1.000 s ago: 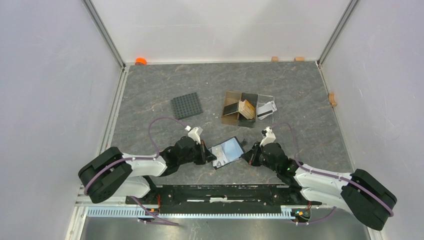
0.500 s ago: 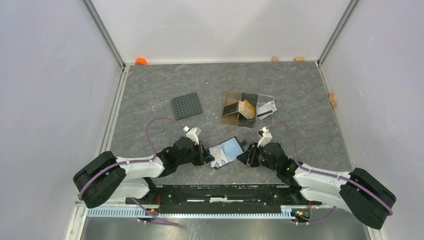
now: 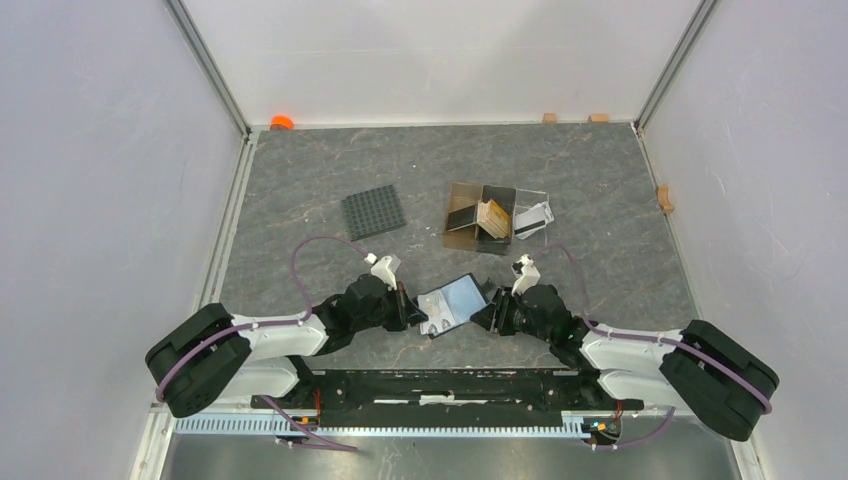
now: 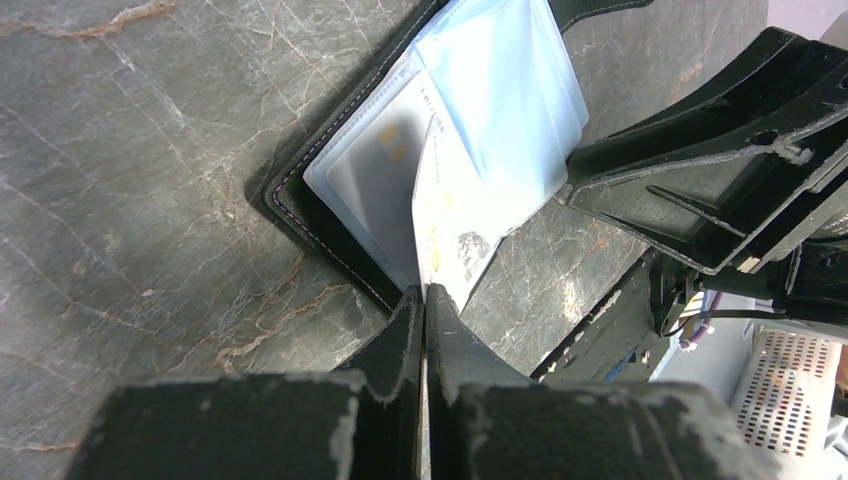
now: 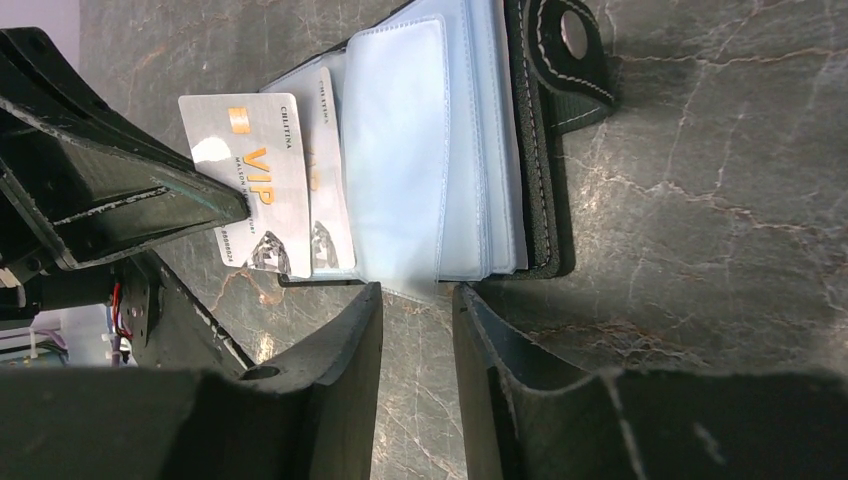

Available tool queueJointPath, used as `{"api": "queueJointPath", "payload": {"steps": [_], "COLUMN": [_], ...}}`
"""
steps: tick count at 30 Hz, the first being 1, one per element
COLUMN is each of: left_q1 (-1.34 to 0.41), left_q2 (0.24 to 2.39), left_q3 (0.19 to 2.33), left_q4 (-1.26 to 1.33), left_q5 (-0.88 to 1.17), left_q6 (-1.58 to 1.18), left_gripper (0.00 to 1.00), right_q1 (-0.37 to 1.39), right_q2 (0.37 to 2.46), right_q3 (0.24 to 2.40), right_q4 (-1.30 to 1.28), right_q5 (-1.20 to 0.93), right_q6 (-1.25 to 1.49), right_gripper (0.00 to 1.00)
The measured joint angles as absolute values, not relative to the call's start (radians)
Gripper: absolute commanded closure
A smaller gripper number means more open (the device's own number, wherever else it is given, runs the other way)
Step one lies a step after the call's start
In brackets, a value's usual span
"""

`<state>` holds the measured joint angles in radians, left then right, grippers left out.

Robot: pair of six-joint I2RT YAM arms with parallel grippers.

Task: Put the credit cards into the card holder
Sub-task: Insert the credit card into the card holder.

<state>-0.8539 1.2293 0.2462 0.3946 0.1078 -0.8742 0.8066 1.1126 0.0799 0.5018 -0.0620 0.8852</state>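
Note:
The card holder (image 3: 457,298) lies open on the table between both arms, black outside (image 5: 545,150) with pale blue clear sleeves (image 4: 500,90). My left gripper (image 4: 425,292) is shut on the edge of a whitish credit card printed VIP (image 5: 255,190). The card's far edge (image 4: 450,215) reaches onto the holder's left page, over another card in a sleeve; whether it sits inside a pocket I cannot tell. My right gripper (image 5: 418,295) is open just off the holder's right edge, with a loose sleeve corner at the gap between its fingertips and not pinched. More credit cards (image 3: 492,217) stand farther back.
A brown translucent compartment box (image 3: 465,235) and a clear tray with whitish cards (image 3: 533,215) stand behind the holder. A black gridded mat (image 3: 374,211) lies at the back left. The two grippers (image 3: 412,310) (image 3: 487,312) face each other closely across the holder.
My right gripper has gone from shut to open, letting go at the holder's right edge. The left gripper has stayed shut on the card and shifted slightly.

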Motion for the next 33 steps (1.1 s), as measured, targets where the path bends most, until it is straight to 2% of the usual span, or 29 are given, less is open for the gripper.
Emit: {"api": "queueJointPath", "payload": {"steps": [4, 9, 28, 29, 33], "left_q1": [-0.853, -0.853, -0.852, -0.852, -0.850], "left_q2": [1.229, 1.229, 1.229, 1.230, 1.230], "left_q3": [0.246, 0.245, 0.244, 0.244, 0.243], "left_q4": [0.394, 0.395, 0.396, 0.396, 0.396], "left_q5": [0.108, 0.107, 0.107, 0.107, 0.107], "left_q6": [-0.874, -0.874, -0.874, -0.874, -0.874], "left_gripper": [0.98, 0.98, 0.98, 0.98, 0.98], "right_q1": [0.807, 0.807, 0.807, 0.807, 0.807], "right_q2": [1.148, 1.173, 1.173, 1.184, 1.245], "right_q3": [0.080, 0.080, 0.079, 0.083, 0.121], "right_q4": [0.542, 0.575, 0.593, 0.594, 0.595], "right_q5": [-0.073, -0.077, -0.078, -0.081, -0.095], "right_q6": [0.893, 0.903, 0.927, 0.922, 0.894], "right_gripper": [0.67, 0.77, 0.77, 0.78, 0.98]}}
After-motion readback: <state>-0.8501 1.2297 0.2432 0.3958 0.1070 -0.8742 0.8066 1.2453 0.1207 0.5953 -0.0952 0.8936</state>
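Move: The edge of the holder's clear pocket facing the right hand lies barely 1 cm ahead and 2 cm left of its parted fingers, nearly level with them. From this hand, the card holder's middle is about 3 cm ahead and 5 cm left, the clasp strap 6 cm ahead and 2 cm right, and the credit card held by the left hand some 8 cm straight left. From the left hand, that pocket edge is about 1 cm ahead and 8 cm right. The clear pocket's near edge is what the right fingers work at: they edge about 1.5 cm left and finally slightly forward into it, rising 1 cm and sinking back on the way, narrowing in steps until they are nearly shut on the edge. The left hand stays put, still pinching the credit card at the pocket's other side. ##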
